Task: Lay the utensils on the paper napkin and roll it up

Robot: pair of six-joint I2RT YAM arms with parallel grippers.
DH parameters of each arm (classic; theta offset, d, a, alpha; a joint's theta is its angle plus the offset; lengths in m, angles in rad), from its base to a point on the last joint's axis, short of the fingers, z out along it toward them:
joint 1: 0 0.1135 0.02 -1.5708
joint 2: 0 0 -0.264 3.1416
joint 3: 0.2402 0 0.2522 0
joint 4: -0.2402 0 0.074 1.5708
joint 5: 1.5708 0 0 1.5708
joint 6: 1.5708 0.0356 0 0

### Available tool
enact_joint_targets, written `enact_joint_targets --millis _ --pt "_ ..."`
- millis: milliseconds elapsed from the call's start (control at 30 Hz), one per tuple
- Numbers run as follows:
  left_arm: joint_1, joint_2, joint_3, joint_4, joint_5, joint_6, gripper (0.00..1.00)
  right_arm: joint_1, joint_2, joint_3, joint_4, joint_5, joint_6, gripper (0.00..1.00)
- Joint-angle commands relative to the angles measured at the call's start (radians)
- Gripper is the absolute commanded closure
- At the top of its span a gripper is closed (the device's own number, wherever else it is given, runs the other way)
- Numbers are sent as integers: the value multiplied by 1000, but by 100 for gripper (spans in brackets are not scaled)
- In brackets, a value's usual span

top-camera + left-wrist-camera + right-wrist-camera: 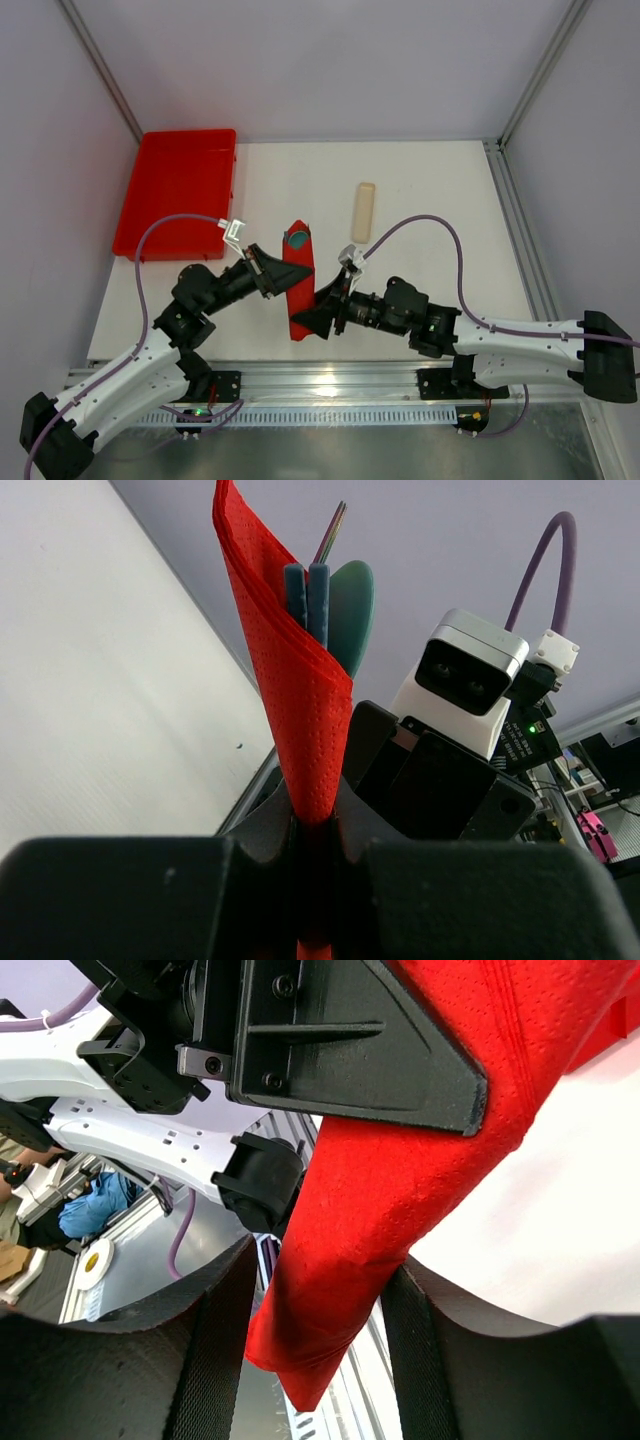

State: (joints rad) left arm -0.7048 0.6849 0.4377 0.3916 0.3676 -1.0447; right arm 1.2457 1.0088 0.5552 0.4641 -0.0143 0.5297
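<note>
The paper napkin (298, 272) is rolled into a red tube around the utensils (297, 238), whose teal ends stick out of its far end. In the left wrist view the napkin (295, 700) rises from between my jaws, with the utensils (328, 600) showing at its top. My left gripper (283, 280) is shut on the roll's middle. My right gripper (316, 318) is open, with its fingers either side of the roll's near end (340, 1290). The roll touches the right finger (420, 1350), and a gap shows at the left one.
A big red plastic tray (180, 190) lies at the back left. A pale beige strip (363, 211) lies on the white table behind the grippers. The metal rail runs along the near edge.
</note>
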Motion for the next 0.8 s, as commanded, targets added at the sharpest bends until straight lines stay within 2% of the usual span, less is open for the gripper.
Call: enact_joint_targets --millis 0,233,467,667,733,767 --pt "-2 -10 9 79 -2 -21 100 -8 8 8 114 -29 9 46" --pt "-2 -1 6 102 -1 -38 100 -17 25 3 162 -91 10 50" --pt "-4 -4 15 104 4 -41 100 -35 36 -8 182 -128 35 63" --pt "-2 -7 16 98 8 -43 100 -55 47 -5 182 -183 44 64" --pt "-2 -5 18 98 19 -43 100 -66 56 -1 177 -196 47 79" --pt "-2 -5 19 98 25 -43 100 -69 59 -3 186 -213 50 94"
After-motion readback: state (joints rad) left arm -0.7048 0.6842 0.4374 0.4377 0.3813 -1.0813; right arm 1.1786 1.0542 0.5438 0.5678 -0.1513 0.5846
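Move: The napkin roll hangs in the air in the left gripper. Its near end lies between the right hand's open fingers, its middle about 2 cm behind and 1 cm left of that hand, 1 cm lower; from the left hand it is roughly 8 cm back, 1 cm right and 5 cm down. The left gripper sits some 7 cm ahead of the right hand, 1 cm left, 4 cm up, and the utensils' tops about 14 cm ahead, 2 cm left, 8 cm up. The right fingers shut on the red napkin near the roll's near end, from about half open to nearly closed, pinching it from both sides. Meanwhile the right hand eases up and left by only about half a centimetre each and turns a few degrees counter-clockwise. The left hand keeps its closed grip farther up the roll and lifts about 1 cm. ##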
